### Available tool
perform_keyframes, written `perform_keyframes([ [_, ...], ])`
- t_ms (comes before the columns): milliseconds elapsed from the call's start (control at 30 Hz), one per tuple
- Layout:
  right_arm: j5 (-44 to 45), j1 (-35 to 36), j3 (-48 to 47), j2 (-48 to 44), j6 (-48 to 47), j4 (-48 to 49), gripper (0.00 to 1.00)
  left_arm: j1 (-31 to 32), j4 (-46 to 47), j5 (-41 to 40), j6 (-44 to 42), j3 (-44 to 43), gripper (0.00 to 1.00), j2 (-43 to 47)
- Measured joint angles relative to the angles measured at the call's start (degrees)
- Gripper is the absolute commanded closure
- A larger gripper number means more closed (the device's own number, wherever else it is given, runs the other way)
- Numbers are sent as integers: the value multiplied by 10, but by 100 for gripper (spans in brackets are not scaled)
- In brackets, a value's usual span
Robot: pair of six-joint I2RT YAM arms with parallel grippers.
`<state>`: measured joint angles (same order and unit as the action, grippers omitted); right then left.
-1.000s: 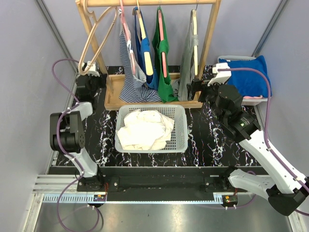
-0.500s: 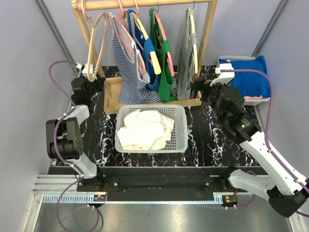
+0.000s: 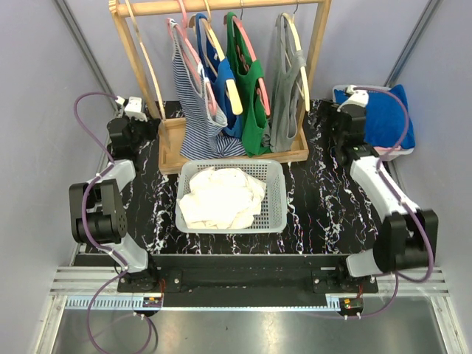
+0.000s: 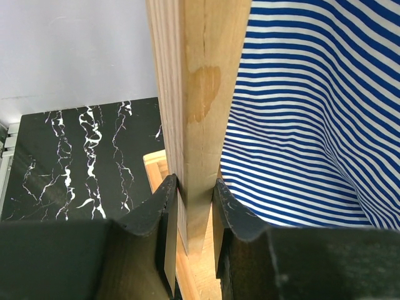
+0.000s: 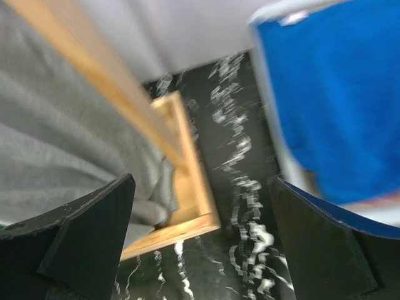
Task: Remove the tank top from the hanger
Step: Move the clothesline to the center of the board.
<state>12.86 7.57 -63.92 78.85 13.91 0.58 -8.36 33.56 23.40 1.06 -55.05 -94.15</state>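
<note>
A wooden rack (image 3: 221,7) holds several tank tops on hangers: striped (image 3: 193,110), blue (image 3: 221,81), green (image 3: 251,96) and grey (image 3: 284,88). My left gripper (image 3: 147,124) is shut on the rack's left post (image 4: 194,94), low down near its base; the left wrist view shows the gripper (image 4: 192,187) clamping the wood, with the striped tank top (image 4: 306,119) just right of it. My right gripper (image 3: 341,118) is open and empty, right of the rack and apart from it. The blurred right wrist view shows the gripper (image 5: 200,187) wide open, with the grey tank top (image 5: 56,144) at left.
A white basket (image 3: 232,164) of cream clothes stands in front of the rack. A blue cloth (image 3: 383,118) lies on a white tray at the back right; it also shows in the right wrist view (image 5: 325,94). The rack's base tray (image 3: 171,151) sits on the black marble table.
My right gripper has drawn back from the rack's right post to the right, and its arm has folded in. The rack shifted slightly left and the hangers swung. My left gripper stays on the post.
</note>
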Motion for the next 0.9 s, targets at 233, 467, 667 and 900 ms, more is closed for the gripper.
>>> perform_keyframes([
  [233,-137,0,-23,112,-34,58,0,-3,-22,10,0,-12,100,-1],
  [467,-161,0,-105,187,-70,88,5,-5,-40,21,0,-23,100,-2],
  [667,-171,-1,-135,236,-89,118,39,-5,-40,22,0,-23,100,-2],
  [900,-189,-2,-135,249,-97,133,80,-6,-40,23,0,-23,100,-2],
])
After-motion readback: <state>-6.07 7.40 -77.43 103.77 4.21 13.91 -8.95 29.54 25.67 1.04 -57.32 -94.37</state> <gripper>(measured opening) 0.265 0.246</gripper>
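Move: The clothesline's right post is ahead of the open right hand, about 10 cm forward and 6 cm left, its graspable part some 5 cm lower. The grey tank top hangs about 7 cm left of the post, roughly level with it in depth. The blue towel in its basket lies some 19 cm right of this hand, 13 cm ahead and about 20 cm below. From the left hand, that right post is roughly 43 cm right and 5 cm ahead, at nearly the same height. The clothesline's right post is taken by the right hand, which reaches about 10 cm forward to it while drifting some 6 cm left and 5 cm down, turning about 20 degrees counter-clockwise. Its wide-open fingers then close and pinch the post from either side. The left hand stays put and keeps its hold on the left post. ##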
